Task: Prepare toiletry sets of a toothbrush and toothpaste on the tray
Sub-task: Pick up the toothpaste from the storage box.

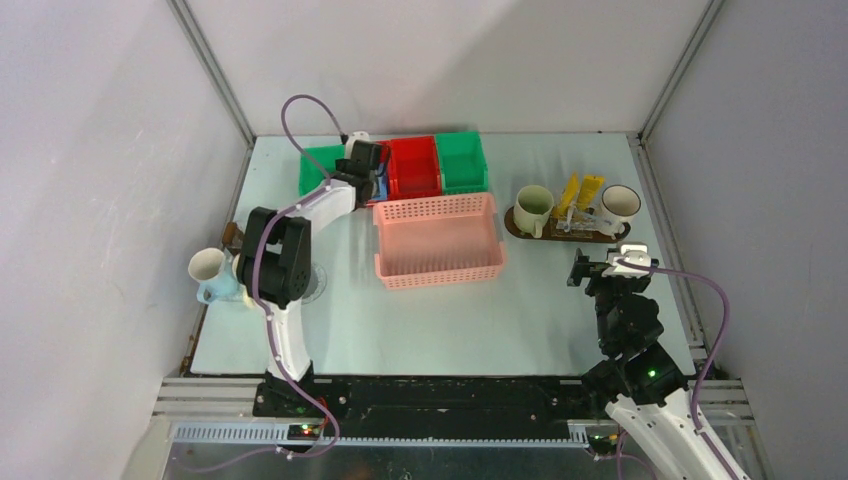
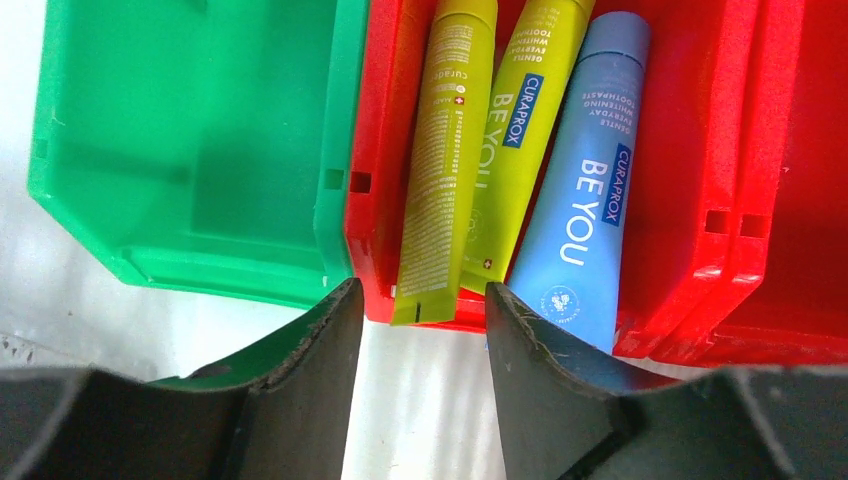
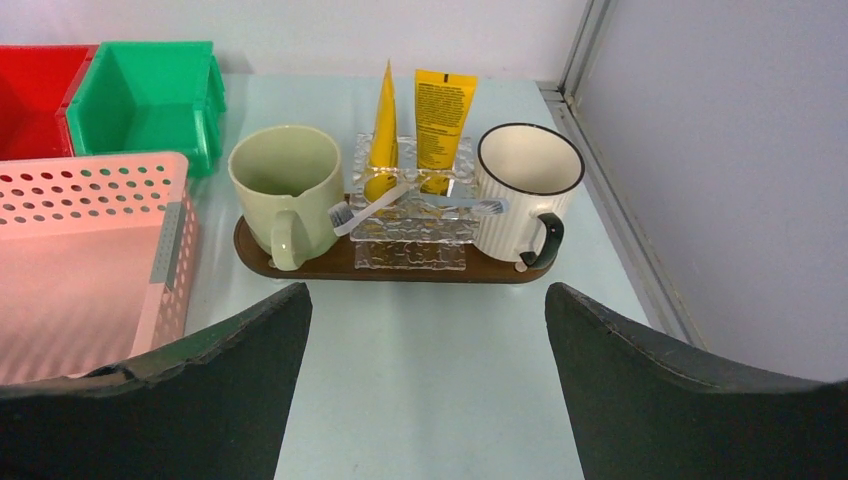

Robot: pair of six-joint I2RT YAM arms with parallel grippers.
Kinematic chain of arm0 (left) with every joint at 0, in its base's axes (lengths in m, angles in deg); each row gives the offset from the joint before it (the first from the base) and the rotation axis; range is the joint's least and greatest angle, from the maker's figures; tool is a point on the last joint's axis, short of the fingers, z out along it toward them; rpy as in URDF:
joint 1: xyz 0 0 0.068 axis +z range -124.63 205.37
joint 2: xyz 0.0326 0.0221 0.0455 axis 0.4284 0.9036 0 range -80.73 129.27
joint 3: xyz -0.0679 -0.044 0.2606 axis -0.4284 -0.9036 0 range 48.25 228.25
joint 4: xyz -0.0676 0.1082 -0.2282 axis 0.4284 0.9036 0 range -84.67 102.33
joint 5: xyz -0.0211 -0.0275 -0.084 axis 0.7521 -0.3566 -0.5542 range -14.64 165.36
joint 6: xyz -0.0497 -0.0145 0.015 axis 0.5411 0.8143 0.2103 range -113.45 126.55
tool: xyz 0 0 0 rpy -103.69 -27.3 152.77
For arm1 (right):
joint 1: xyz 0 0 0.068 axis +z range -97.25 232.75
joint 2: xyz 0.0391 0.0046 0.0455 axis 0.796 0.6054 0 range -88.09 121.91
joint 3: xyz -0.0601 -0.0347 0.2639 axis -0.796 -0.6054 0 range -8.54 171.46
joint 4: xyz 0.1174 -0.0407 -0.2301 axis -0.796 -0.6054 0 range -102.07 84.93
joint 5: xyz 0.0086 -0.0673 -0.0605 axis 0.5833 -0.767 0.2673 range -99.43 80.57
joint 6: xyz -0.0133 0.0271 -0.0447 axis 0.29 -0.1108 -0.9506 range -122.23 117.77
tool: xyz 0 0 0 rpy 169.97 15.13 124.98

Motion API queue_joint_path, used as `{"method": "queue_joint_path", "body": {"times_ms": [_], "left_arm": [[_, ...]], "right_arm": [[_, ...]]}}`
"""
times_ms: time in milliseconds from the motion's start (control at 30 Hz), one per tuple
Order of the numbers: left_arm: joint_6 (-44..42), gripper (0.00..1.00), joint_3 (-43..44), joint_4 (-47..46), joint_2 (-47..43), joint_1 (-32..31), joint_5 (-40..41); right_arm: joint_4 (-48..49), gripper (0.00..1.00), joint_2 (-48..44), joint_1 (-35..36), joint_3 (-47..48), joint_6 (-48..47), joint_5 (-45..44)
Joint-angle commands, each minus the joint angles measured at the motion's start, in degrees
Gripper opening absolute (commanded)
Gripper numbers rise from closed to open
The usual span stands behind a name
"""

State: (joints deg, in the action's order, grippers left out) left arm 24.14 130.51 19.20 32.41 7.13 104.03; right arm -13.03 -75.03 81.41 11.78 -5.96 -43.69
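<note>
My left gripper [image 2: 421, 287] hangs over the near wall of a red bin [image 2: 690, 200] that holds two yellow-green toothpaste tubes [image 2: 445, 160] and a blue one [image 2: 585, 200]. The crimped end of the left yellow-green tube lies between the fingertips with a gap on each side, so the jaws stand partly open on nothing. The dark wooden tray [image 3: 330, 265] carries a pale green mug [image 3: 285, 185], a white ribbed mug [image 3: 525, 185], two yellow tubes [image 3: 440, 115] and two toothbrushes [image 3: 365, 210] on a clear block. My right gripper [image 3: 428, 290] is wide open and empty, just short of the tray.
A green bin [image 2: 190, 140] stands left of the red one, another red bin and then a green one [image 1: 462, 162] to its right. A pink basket [image 1: 440, 240] sits mid-table. A light blue mug with a white inside stands at the left edge beside a clear disc [image 1: 312, 285].
</note>
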Motion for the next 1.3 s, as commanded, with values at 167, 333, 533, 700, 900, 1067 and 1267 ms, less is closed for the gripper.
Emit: {"method": "queue_joint_path", "body": {"times_ms": [167,333,533,700,900,1067,1267], "left_arm": [[0.01,0.47,3.93,1.71,3.07,1.45,-4.6],[-0.1,0.46,6.83,3.83,5.13,1.82,-5.68],[-1.11,0.36,8.7,5.53,6.3,2.15,-6.77],[-2.93,0.25,7.25,4.24,5.17,2.14,-7.02],[-5.17,0.09,6.67,3.66,1.59,2.04,-7.85],[-6.29,0.0,7.01,5.08,-2.73,2.04,-9.31],[-7.01,0.0,9.06,10.64,-7.79,2.02,-11.76]], "right_arm": [[2.05,0.89,0.39,-0.54,0.82,-0.62,0.25],[1.98,0.89,0.4,-0.62,0.83,-0.69,0.18],[1.94,0.89,0.51,-0.61,0.83,-0.62,0.26],[1.89,0.89,0.64,-0.61,0.83,-0.67,0.6],[1.92,0.89,0.64,-0.67,0.87,-0.62,1.05],[2.36,0.89,0.21,-0.63,0.87,-0.77,1.93],[2.79,0.89,-1.31,-0.67,0.87,-1.2,2.69]]}}
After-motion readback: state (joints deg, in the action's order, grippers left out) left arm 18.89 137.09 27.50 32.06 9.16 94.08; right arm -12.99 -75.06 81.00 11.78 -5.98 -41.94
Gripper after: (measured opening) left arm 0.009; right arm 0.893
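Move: The yellow-green toothpaste at the left end of the red box has its flat tail just below the left hand's open fingers, its middle about 6 cm ahead, 1 cm left and 3 cm below. A second yellow-green tube lies some 3 cm to the right of it, the blue tube about 6 cm right of it, and the green box 10 cm to its left. From the right hand it lies roughly 60 cm left and 30 cm ahead, some 16 cm lower. Left hand sinks 2 cm, easing forward, pinches the left yellow-green tube's tail shut, then lifts about 4 cm. ##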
